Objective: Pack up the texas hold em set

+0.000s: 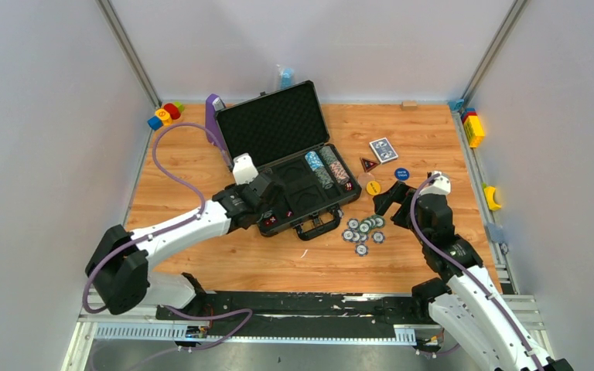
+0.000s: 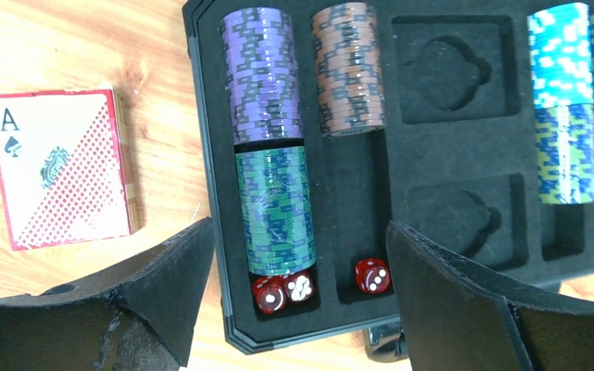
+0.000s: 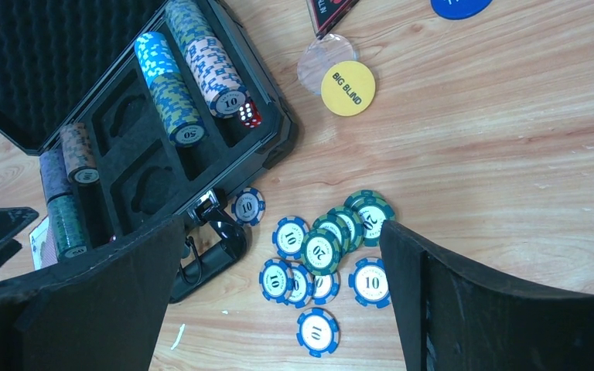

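Observation:
The dark grey briefcase (image 1: 271, 124) lies open mid-table, lid up, with its black foam tray (image 2: 441, 154) showing. Its slots hold purple (image 2: 261, 73), brown (image 2: 348, 66) and green (image 2: 273, 209) chip stacks and red dice (image 2: 373, 276). My left gripper (image 2: 298, 255) hangs open over the tray's near left corner, holding nothing. A red card deck (image 2: 62, 166) lies on the wood beside the case. Loose blue and green chips (image 3: 325, 259) lie right of the handle, below my open, empty right gripper (image 3: 282, 232). A yellow big blind button (image 3: 348, 87) and a blue deck (image 1: 383, 148) lie beyond.
A purple stand (image 1: 215, 116) leans behind the case's left side. Coloured toy blocks sit at the back left corner (image 1: 165, 114) and along the right rail (image 1: 473, 127). A blue round button (image 1: 401, 174) and a dark triangular piece (image 1: 367, 164) lie right of the case.

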### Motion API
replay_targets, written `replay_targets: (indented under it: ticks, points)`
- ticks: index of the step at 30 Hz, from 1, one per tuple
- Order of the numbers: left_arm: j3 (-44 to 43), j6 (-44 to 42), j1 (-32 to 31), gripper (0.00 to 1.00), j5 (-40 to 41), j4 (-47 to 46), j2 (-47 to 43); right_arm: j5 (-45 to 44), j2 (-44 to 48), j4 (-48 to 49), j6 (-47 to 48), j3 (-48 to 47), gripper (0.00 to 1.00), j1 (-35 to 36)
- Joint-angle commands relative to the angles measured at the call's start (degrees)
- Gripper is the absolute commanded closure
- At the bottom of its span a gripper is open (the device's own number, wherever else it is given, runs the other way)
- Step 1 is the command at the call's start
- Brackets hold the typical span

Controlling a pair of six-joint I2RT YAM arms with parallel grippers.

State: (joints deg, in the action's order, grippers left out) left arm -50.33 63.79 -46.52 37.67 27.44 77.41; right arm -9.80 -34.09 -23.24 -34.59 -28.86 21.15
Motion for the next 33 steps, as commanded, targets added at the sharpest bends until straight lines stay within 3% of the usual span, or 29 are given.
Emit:
replay_targets:
  ticks: [1,7,12,21,33]
  points:
    - [-0.9,-10.6,0.6,0.14,-4.2,-2.5,-5.2,1.3,-0.1,2.3,0.5,0.3,0.0,0.1]
    - [2.0,-22.1,0.6,0.34,-14.7,-3.7,-10.0,1.5,-0.3,2.3,0.4,0.4,0.0,0.0]
    - [3.6,-28.6,0.6,0.45,-22.9,-3.5,-12.6,1.5,-1.0,2.7,-0.7,0.6,0.0,0.0]
    - [2.5,-34.3,0.6,0.48,-28.3,-3.5,-6.4,0.8,-1.4,3.0,-2.2,0.8,0.0,0.1]
    - [1.5,-32.0,1.4,0.49,-20.0,-5.6,-0.7,-0.1,-1.8,3.1,-2.4,1.0,0.0,0.1]
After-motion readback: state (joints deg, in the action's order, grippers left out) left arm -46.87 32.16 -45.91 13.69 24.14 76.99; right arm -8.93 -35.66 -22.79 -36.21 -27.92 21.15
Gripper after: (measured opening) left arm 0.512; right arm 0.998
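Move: Just under the left hand, about 4 cm down, lies the green chip stack in the case's leftmost slot. The pair of red dice it goes for is at that slot's near end, some 5 cm back, 2 cm right and 5 cm below. The single die is 3 cm back and 7 cm right, the purple stack 7 cm ahead and 3 cm left, the red card deck 3 cm back and 12 cm left. From the right hand the dice pair is level, about 32 cm left and 10 cm down. Rising some 3 cm off the green stack it has already let go, the left hand swings back about 5 cm and right 3 cm, turning some 35 degrees clockwise while its fingers narrow from nearly wide to half open. Then it sinks about 6 cm, tipping slightly downward, to the two dice at the slot's near end; whether it touches them can't be seen. ##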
